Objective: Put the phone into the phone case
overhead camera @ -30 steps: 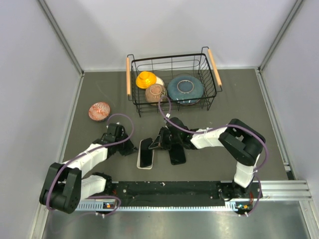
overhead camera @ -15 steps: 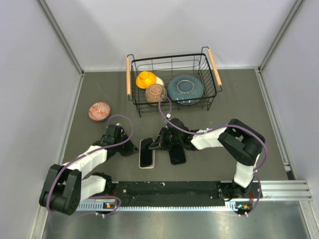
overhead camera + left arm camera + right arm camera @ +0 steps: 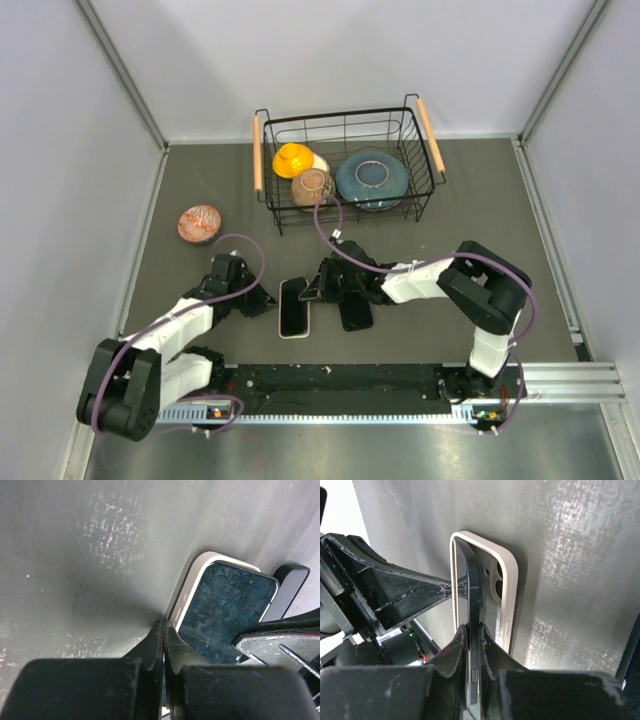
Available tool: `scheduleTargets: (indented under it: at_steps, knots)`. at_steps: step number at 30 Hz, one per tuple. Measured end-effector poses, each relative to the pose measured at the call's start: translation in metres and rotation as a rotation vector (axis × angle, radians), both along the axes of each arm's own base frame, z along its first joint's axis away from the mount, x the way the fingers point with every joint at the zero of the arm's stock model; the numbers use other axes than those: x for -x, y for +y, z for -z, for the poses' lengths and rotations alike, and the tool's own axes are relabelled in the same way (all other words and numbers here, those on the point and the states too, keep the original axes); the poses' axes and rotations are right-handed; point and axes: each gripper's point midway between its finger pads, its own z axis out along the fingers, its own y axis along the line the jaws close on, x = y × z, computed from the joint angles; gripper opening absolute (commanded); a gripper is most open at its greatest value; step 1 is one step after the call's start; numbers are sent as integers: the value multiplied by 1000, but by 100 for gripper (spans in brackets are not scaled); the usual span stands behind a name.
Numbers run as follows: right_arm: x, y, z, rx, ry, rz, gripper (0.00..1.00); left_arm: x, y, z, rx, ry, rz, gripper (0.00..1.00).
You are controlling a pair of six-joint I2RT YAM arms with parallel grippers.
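Note:
A white phone case (image 3: 284, 318) lies on the dark mat, seen also in the right wrist view (image 3: 509, 580) and the left wrist view (image 3: 192, 575). The dark phone (image 3: 295, 306) sits tilted in it, one long edge raised (image 3: 472, 592). Its screen faces up (image 3: 225, 610). My right gripper (image 3: 314, 290) (image 3: 471, 630) is shut on that raised edge of the phone. From the other side, my left gripper (image 3: 263, 298) (image 3: 164, 625) is shut with nothing between its fingers. Its tips rest against the case's left edge.
A second flat black slab (image 3: 355, 310) lies just right of the case, under the right wrist. A wire basket (image 3: 430, 150) at the back holds bowls and a blue plate. A patterned bowl (image 3: 199, 223) sits at the left. A metal rail (image 3: 340, 380) runs along the near edge.
Almost nothing differs. The left wrist has crept slightly to the left, and the right gripper keeps its hold on the phone's edge.

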Motion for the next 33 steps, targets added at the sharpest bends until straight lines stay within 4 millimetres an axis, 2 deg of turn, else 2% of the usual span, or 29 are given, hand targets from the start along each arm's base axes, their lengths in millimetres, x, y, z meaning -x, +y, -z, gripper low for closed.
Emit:
scheduleTargets:
  at_steps: [6, 10, 13, 15, 16, 20, 26, 33]
  knots:
    - [-1, -2, 6, 51, -25, 16, 20, 6, 1, 0, 7, 8, -15, 0]
    - [-1, -4, 8, 86, -37, 18, 43, 15, 1, -2, 10, 28, -8, 0]
    - [-2, -1, 0, 92, -57, 9, 51, 19, 0, -4, 18, 32, 3, 1]
    - [-2, -1, -5, 98, -65, 4, 54, 22, 0, -3, 13, 40, 14, 11]
    - [-2, -2, -7, 99, -70, 2, 56, 23, 0, -3, 8, 42, 21, 22]
    - [0, -7, -10, 119, -76, -4, 61, 21, 0, -6, -10, 40, 51, 44]
    - [3, -13, -9, 147, -75, -14, 65, 18, -5, -9, 1, 40, 91, 50]
    - [6, -13, -9, 143, -69, -28, 66, 17, -9, -9, 14, 35, 117, 47]
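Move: The phone leans edge-up in the pale phone case, pinched by the right fingers; its middle lies about 2 cm left, 2 cm back and 2 cm below the right hand. The case's middle is 2 cm left, 3 cm back and 3 cm below, the dark slab 13 cm right and 3 cm back. From the left hand, shut at the case's left edge, the phone's middle is some 5 cm right and 1 cm back, roughly level. Right lowers the phone 1 cm into the case, opens and rises 2 cm; left draws back 2 cm, opening. ##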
